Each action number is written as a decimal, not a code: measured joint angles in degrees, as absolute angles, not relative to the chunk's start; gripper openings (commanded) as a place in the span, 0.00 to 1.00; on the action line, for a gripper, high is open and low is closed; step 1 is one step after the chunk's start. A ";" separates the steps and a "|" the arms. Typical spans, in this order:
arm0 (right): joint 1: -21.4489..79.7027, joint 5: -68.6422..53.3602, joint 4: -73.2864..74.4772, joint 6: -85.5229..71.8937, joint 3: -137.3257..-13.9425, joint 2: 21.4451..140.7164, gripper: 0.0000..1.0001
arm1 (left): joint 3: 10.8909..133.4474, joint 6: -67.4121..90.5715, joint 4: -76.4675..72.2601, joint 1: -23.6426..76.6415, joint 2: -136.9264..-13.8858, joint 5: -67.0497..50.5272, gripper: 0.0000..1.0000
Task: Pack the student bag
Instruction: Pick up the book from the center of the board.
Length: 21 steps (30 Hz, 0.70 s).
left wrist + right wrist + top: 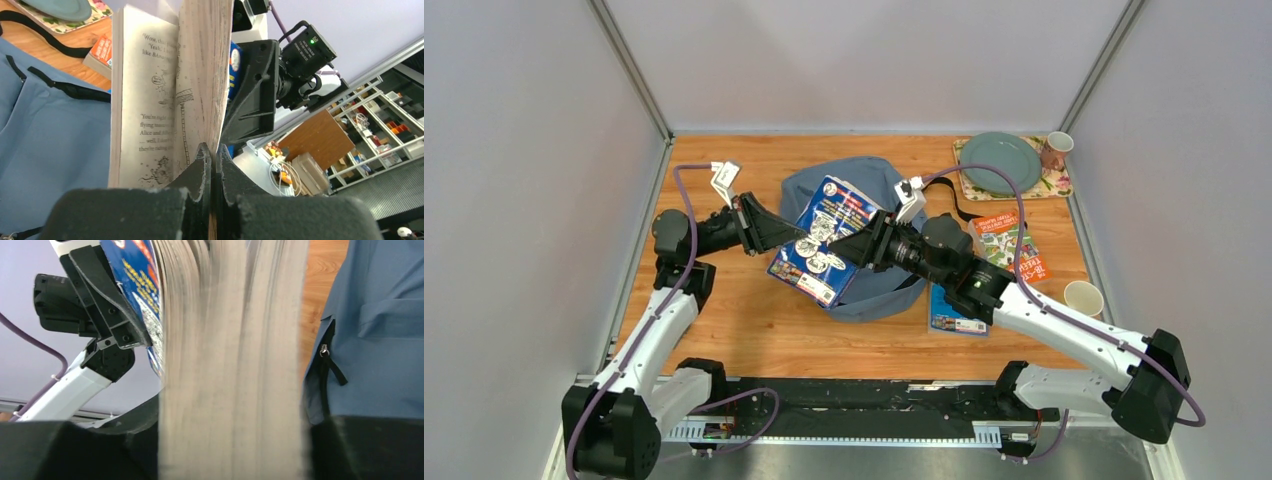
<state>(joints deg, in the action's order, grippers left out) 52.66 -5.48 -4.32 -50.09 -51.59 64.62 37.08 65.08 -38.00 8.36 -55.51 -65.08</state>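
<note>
The grey-blue student bag lies flat in the middle of the table. A thick paperback book with a blue cover hangs tilted well above it, held from both sides. My left gripper is shut on a thin layer at the book's left edge; in the left wrist view its tips pinch that layer below the open pages. My right gripper is closing on the thick page block from the right. The bag's zip and pocket show beside it.
A green plate on a floral mat and a pink cup stand at the back right. Two more books and a paper cup lie right of the bag. A black strap trails right.
</note>
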 measured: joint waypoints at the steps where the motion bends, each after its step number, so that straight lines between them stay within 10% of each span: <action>1: 52.53 -5.93 -4.89 -50.02 -51.22 64.53 0.20 | 36.80 65.17 -38.41 8.45 -55.57 -64.95 0.12; 5: 52.34 -7.22 -5.82 -49.41 -49.69 63.24 0.02 | 37.45 60.16 -31.44 8.58 -55.46 -62.54 0.78; 13: 52.47 -10.83 -6.11 -47.24 -47.35 57.08 0.00 | 43.03 45.01 -11.73 9.41 -54.22 -55.13 0.79; 21: 52.47 -17.04 -7.11 -45.76 -47.37 55.75 0.00 | 37.78 54.63 -27.57 9.39 -56.66 -59.72 0.79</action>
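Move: The book hangs in the air between the two grippers: its middle is about 2 cm left of and 1 cm ahead of the right hand point, and roughly 5 cm right and 1 cm back of the left one, which pinches its left side. From the right hand, the backpack's middle lies some 22 cm below, 12 cm ahead and 4 cm to the right; the light blue book lies level with that hand, about 28 cm to the right and 26 cm down. Close the right gripper on the book's thickness from the right-hand side while the left fingers spring wide open to let go. Ease the left gripper about 3 cm forward and down, then slightly back; with the right, keep hold and draw the book some 5 cm back towards the base, lifting about 3 cm, drifting a little right and turning roughly 10 degrees counter-clockwise. ##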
